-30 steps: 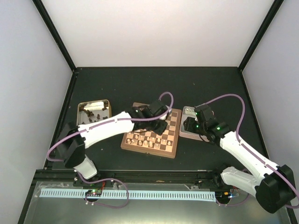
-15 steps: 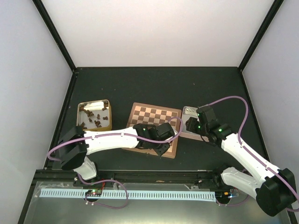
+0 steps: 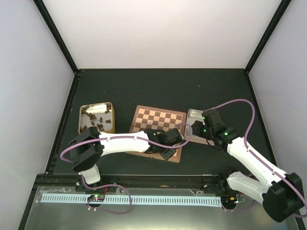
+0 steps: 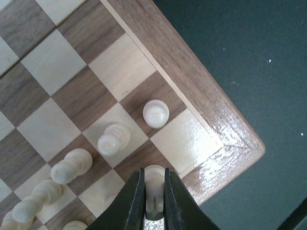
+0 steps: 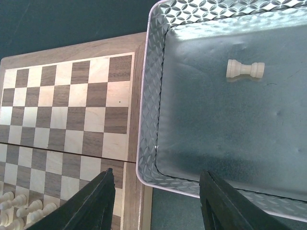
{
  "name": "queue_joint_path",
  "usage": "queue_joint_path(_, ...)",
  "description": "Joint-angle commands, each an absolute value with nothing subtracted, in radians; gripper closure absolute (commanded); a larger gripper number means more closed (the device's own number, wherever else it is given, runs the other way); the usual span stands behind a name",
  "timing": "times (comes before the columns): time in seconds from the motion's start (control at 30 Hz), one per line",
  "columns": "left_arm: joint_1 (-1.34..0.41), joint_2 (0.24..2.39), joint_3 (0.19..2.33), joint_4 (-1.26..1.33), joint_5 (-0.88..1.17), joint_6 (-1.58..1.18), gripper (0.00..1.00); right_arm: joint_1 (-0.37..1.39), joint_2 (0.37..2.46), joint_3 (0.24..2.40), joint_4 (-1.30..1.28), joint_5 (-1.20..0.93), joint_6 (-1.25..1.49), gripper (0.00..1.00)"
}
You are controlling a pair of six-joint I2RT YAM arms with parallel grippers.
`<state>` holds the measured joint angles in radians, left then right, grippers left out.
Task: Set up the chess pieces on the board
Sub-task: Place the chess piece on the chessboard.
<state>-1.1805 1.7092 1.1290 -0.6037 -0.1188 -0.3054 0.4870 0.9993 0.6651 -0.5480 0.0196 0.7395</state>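
The board (image 3: 158, 119) lies mid-table, with pale chess pieces (image 4: 114, 139) standing in rows along its near edge. My left gripper (image 4: 154, 175) is shut on a pale chess piece (image 4: 154, 181) over the dark square beside the near right corner; I cannot tell whether the piece touches the board. In the top view that corner shows just beside the left gripper (image 3: 168, 150). My right gripper (image 5: 157, 171) hangs open and empty over the near rim of a metal tin (image 5: 152, 96). One pale piece (image 5: 245, 69) lies on its side inside that tin.
A second tin (image 3: 82, 111) left of the board holds several dark pieces (image 3: 98, 125). The right tin (image 3: 194, 114) touches the board's right edge. The left arm (image 3: 120, 141) stretches across the board's near side. Black frame posts stand at the back corners.
The left arm has swung from the far right part of the board down to its near right corner, still shut on the pale piece. The right gripper shifted slightly and stays open.
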Motion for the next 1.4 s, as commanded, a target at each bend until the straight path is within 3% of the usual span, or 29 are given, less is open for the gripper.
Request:
queue_joint_path(0.0,-1.187,1.733,1.142,-0.581,-0.165,-0.287,0.94,0.477,0.993,0.655,-0.529,0.028,0.742,0.50)
queue_joint_path(0.37,-1.187,1.727,1.143,-0.588,-0.160,-0.276,0.79,0.472,0.944,0.661,-0.531,0.020,0.746,0.50)
queue_joint_path(0.67,-1.173,1.659,1.160,-0.592,-0.137,-0.281,0.69,0.459,0.885,0.654,-0.567,0.146,0.779,0.48)
queue_joint_path(1.07,-1.060,1.402,1.062,-0.408,-0.118,-0.293,0.59,0.314,1.261,0.733,-0.505,0.090,0.639,0.48)
queue_joint_path(1.37,-0.960,1.287,0.983,-0.327,-0.054,-0.319,0.55,0.287,1.509,0.829,-0.435,0.089,0.700,0.53)
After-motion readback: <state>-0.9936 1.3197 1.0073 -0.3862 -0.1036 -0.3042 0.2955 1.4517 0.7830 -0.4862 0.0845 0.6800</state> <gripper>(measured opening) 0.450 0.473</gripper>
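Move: The left hand holds the knight at its square, second from the board's right end in the nearest row; the square is straight below the hand point, about 3 cm down. A pawn stands 3 cm ahead, another pawn 2 cm ahead and 3 cm right, and a bishop 3 cm left and 1 cm ahead. The rook lying in the bin is about 8 cm ahead of the open right hand, 5 cm to its right and 10 cm below. The left fingers, pinching the knight at its square, open and let go; that hand then climbs about 13 cm off the board, drawing forward and slightly left as its fingertips swing out forward and right. Meanwhile the right hand hops up 3 cm, then sinks over the bin towards the rook, going forward and right, fingers still parted. ##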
